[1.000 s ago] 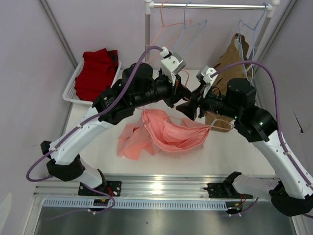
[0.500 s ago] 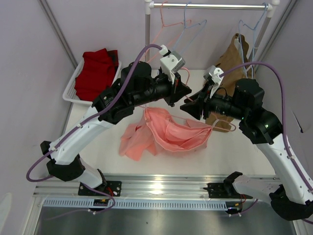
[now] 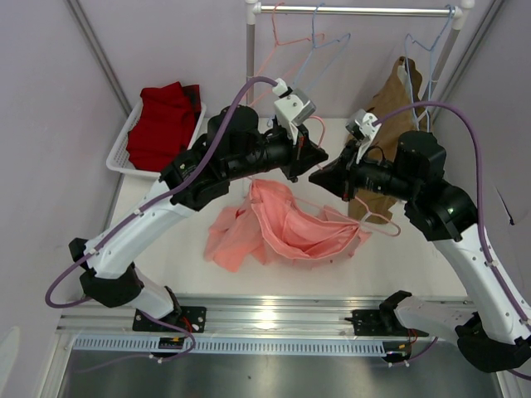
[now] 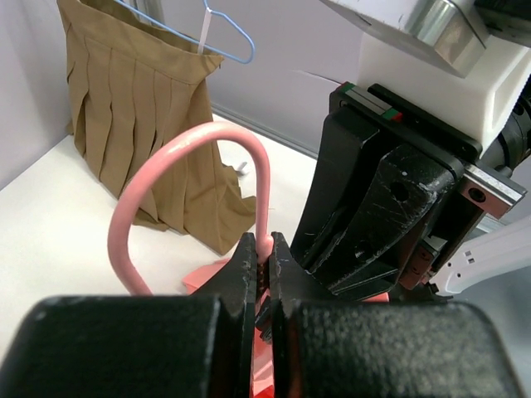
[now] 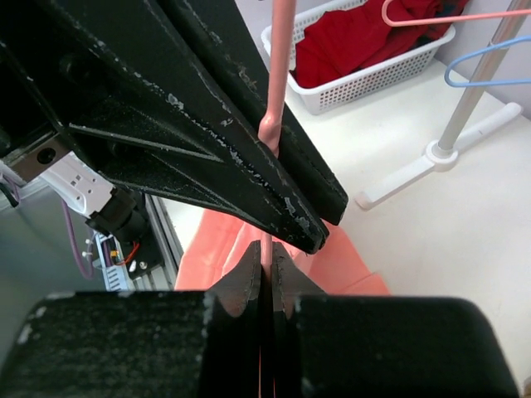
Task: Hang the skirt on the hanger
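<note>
The salmon-pink skirt [image 3: 282,228] hangs from the pink hanger above the white table [image 3: 166,257], below both grippers. The thin pink wire hanger [image 3: 383,225] is held above it, its lower wire running through the cloth. My left gripper [image 3: 319,155] is shut on the hanger at the base of its hook [image 4: 191,149], the jaws pinching the wire [image 4: 264,245]. My right gripper [image 3: 315,176] sits close under the left one. In the right wrist view its jaws [image 5: 266,253] are shut on the hanger's straight wire [image 5: 278,66], with skirt cloth [image 5: 348,265] beneath.
A brown pleated garment [image 3: 390,108] hangs on a light-blue hanger at the back right. Another pink hanger [image 3: 286,33] and light-blue hangers [image 3: 328,46] hang on the rail [image 3: 357,10]. A white basket [image 3: 124,141] with dark red cloth [image 3: 166,120] stands back left.
My right gripper has closed from open onto the hanger's wire. The hanger's right end has moved a little and the skirt has shifted slightly with it. The left grip is unchanged.
</note>
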Motion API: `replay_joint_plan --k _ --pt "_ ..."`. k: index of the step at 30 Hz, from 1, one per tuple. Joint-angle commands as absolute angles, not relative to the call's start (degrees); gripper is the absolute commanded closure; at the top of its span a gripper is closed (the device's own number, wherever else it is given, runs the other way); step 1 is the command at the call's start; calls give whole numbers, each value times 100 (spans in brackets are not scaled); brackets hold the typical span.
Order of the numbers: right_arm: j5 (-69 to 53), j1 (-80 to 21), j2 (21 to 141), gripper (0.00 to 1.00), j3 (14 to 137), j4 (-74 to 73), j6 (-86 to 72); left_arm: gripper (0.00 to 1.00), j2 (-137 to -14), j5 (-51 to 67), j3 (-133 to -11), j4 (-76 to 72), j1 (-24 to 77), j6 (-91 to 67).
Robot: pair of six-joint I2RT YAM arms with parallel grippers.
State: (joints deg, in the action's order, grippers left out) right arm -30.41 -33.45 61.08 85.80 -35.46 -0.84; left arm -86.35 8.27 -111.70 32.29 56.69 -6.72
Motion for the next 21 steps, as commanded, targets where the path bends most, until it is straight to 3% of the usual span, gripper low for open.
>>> replay_joint_plan --k 1,5,11,15,21 --pt "-3112 -3366 5951 100 8613 -3428 -482 100 -8420 967 -11171 2479 5634 -844" --pt "-2805 -3366 5635 100 8657 -3603 -720 72 -8341 826 -11083 2435 5625 -809" --pt "-2339 -3358 5257 100 8771 -4078 -940 41 -8262 730 -10986 2171 5625 -844" --pt "-1917 -3366 5054 100 8754 -4341 -1063 32 -8227 502 -11056 1995 5625 -870" --pt "-855 -3358 5167 100 9105 -4649 -1212 28 -8262 247 -11793 2056 5555 -861"
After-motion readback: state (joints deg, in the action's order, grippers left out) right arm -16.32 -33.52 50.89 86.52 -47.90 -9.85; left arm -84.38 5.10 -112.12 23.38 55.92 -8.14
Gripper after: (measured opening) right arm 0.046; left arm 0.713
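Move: Both hands are shut on the pink hanger's neck, with the hook above and the pink skirt already hanging from the hanger. From the right hand, the clothes rail is about 30 cm ahead, 8 cm right and 8 cm higher; the pink skirt's middle is roughly 20 cm below, 4 cm back and 3 cm left; the brown skirt is 20 cm ahead, 19 cm right and 20 cm lower. From the left hand, the hanger's neck is right between the pads. To its right and somewhat back, nearly level, the right hand carries the hanger about 6–7 cm by the neck, keeping its grip and swinging some 15 degrees clockwise. The left hand's fingers open wide, letting go of the neck, and it rises about 5–6 cm off it, tilting about 10 degrees and easing slightly left and forward at the end. ##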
